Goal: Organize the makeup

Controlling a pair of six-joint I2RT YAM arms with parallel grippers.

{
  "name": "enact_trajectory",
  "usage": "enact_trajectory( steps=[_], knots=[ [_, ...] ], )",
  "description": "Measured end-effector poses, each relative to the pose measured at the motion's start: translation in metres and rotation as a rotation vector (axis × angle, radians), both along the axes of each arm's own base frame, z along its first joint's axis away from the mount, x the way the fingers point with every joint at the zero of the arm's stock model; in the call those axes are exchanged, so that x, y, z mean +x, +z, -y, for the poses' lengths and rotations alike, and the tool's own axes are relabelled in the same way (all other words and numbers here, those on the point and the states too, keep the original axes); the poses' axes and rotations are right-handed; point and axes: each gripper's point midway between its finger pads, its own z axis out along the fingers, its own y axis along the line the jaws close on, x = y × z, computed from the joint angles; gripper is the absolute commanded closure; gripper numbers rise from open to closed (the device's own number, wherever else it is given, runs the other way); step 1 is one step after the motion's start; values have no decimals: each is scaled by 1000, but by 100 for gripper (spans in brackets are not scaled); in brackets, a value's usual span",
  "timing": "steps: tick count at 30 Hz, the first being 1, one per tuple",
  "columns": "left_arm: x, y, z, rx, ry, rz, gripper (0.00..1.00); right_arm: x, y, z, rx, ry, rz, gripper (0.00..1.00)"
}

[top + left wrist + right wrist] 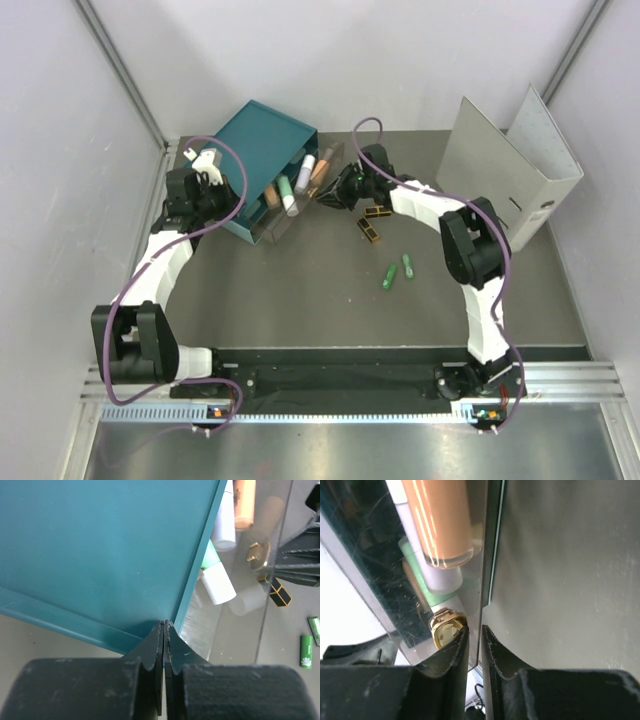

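Observation:
The makeup is split between a clear drawer (295, 200) pulled out of the teal box (262, 150) and the table. In the drawer lie a white tube (224, 517), a peach-orange tube (440, 520) and a pale green tube (210, 557). Two black-and-gold cases (377, 211) (371, 232) and two bright green tubes (389, 277) (408, 266) lie on the table. My right gripper (475, 632) is shut by the gold knob on the drawer's thin clear front wall. At the teal box's near corner my left gripper (164, 625) is shut and holds nothing.
A large grey binder (510, 170) stands upright at the back right, behind my right arm. White walls close in the table on the left, the right and at the back.

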Motion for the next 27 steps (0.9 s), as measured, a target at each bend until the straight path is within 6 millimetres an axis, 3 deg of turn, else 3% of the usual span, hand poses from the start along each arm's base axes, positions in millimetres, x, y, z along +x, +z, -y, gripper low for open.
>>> enact_trajectory(
  steps=[8, 16, 20, 27],
  knots=[
    [0, 0, 0, 0, 0, 0, 100, 21, 7, -22, 26, 7, 12, 84],
    [0, 0, 0, 1, 1, 0, 100, 42, 10, -63, 79, 23, 27, 83],
    [0, 0, 0, 1, 2, 0, 100, 37, 2, -82, 103, 38, -6, 83],
    [0, 0, -1, 3, 2, -4, 100, 29, -12, -93, 100, 53, -35, 79]
  ],
)
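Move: The clear drawer's gold knob is about 2 cm ahead, 2 cm left and 1 cm above the right fingertips, which are already at the drawer's front. In the drawer, the orange bottle lies some 8 cm ahead, level sideways; the green bottle 1 cm ahead, 8 cm left. The nearer compact is 3 cm back, 15 cm right, on the table 7 cm lower. From the left hand the knob is some 18 cm right, 3 cm ahead, 5 cm lower. The right hand pushes the clear drawer's front about 9 cm left into the cabinet, forward too at first. ##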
